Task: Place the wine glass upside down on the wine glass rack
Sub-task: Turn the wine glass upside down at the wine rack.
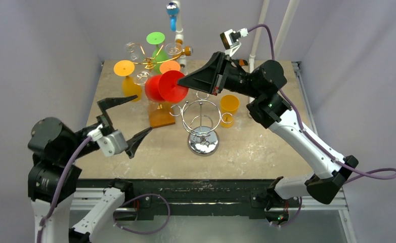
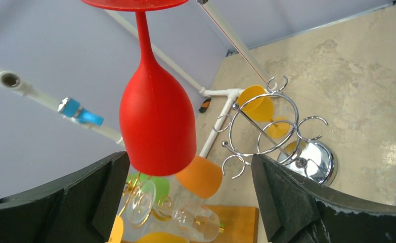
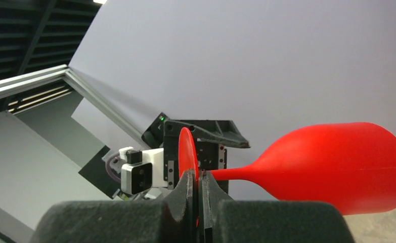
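Note:
A red wine glass point(image 1: 160, 87) hangs in the air above the table's middle, foot uppermost and bowl point(image 2: 158, 121) down. My right gripper point(image 3: 200, 188) is shut on the rim of its round foot point(image 3: 186, 152). In the top view that gripper point(image 1: 184, 82) reaches in from the right. An empty chrome wire rack point(image 1: 202, 121) stands just right of and below the glass. A gold rack point(image 1: 148, 63) behind it carries several upturned glasses. My left gripper point(image 1: 142, 113) is open, nearer and to the left; its jaws point(image 2: 188, 197) hold nothing and look up at the bowl.
An orange glass point(image 1: 229, 104) stands beside the chrome rack point(image 2: 266, 126). The gold rack rises from a wooden block point(image 1: 161, 116); a clear glass point(image 2: 195, 217) and orange and green ones hang on it. A white pipe frame point(image 1: 179, 35) stands at the back edge.

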Controlling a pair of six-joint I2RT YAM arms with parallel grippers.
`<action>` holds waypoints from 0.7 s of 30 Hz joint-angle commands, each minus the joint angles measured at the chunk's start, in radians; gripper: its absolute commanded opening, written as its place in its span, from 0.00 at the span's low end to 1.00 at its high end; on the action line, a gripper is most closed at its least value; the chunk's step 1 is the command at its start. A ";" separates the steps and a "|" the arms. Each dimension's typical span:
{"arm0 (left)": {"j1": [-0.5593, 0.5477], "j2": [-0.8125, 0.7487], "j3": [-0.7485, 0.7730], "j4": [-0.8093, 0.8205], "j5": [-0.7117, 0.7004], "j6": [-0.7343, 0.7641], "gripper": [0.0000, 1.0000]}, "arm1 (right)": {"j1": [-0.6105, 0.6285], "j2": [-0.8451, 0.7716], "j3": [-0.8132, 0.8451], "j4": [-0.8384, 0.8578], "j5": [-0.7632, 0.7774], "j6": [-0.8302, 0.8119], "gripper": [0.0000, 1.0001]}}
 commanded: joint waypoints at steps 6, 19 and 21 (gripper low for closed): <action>-0.003 0.126 -0.086 0.125 0.094 0.146 1.00 | 0.009 -0.033 -0.033 -0.029 -0.048 0.000 0.00; -0.003 0.068 -0.284 0.412 0.085 -0.194 1.00 | 0.010 -0.031 -0.111 0.107 -0.079 0.084 0.00; -0.003 0.073 -0.299 0.378 0.115 -0.179 1.00 | 0.011 -0.028 -0.112 0.114 -0.082 0.089 0.00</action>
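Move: The bowl of the red glass hangs about 7 cm ahead of my open left hand, 7 cm to its right and some 3 cm higher. From that hand, the orange glass on the gold rack is roughly 22 cm ahead, 9 cm right and 12 cm lower. My right hand already pinches the red glass's foot. From it, the chrome rack's ring lies about 2 cm ahead, 8 cm right and 22 cm below; the yellow glass stands 14 cm ahead, 16 cm right, 48 cm below. I bring my wide-open left hand about 6 cm forward and 5 cm down, drifting a little right, so that its fingers close in on the red glass's bowl; the forward reach comes first, then the hand hovers. Meanwhile my right hand keeps its pinch on the foot and lowers the glass about 5 cm, edging slightly left with only a small turn. ##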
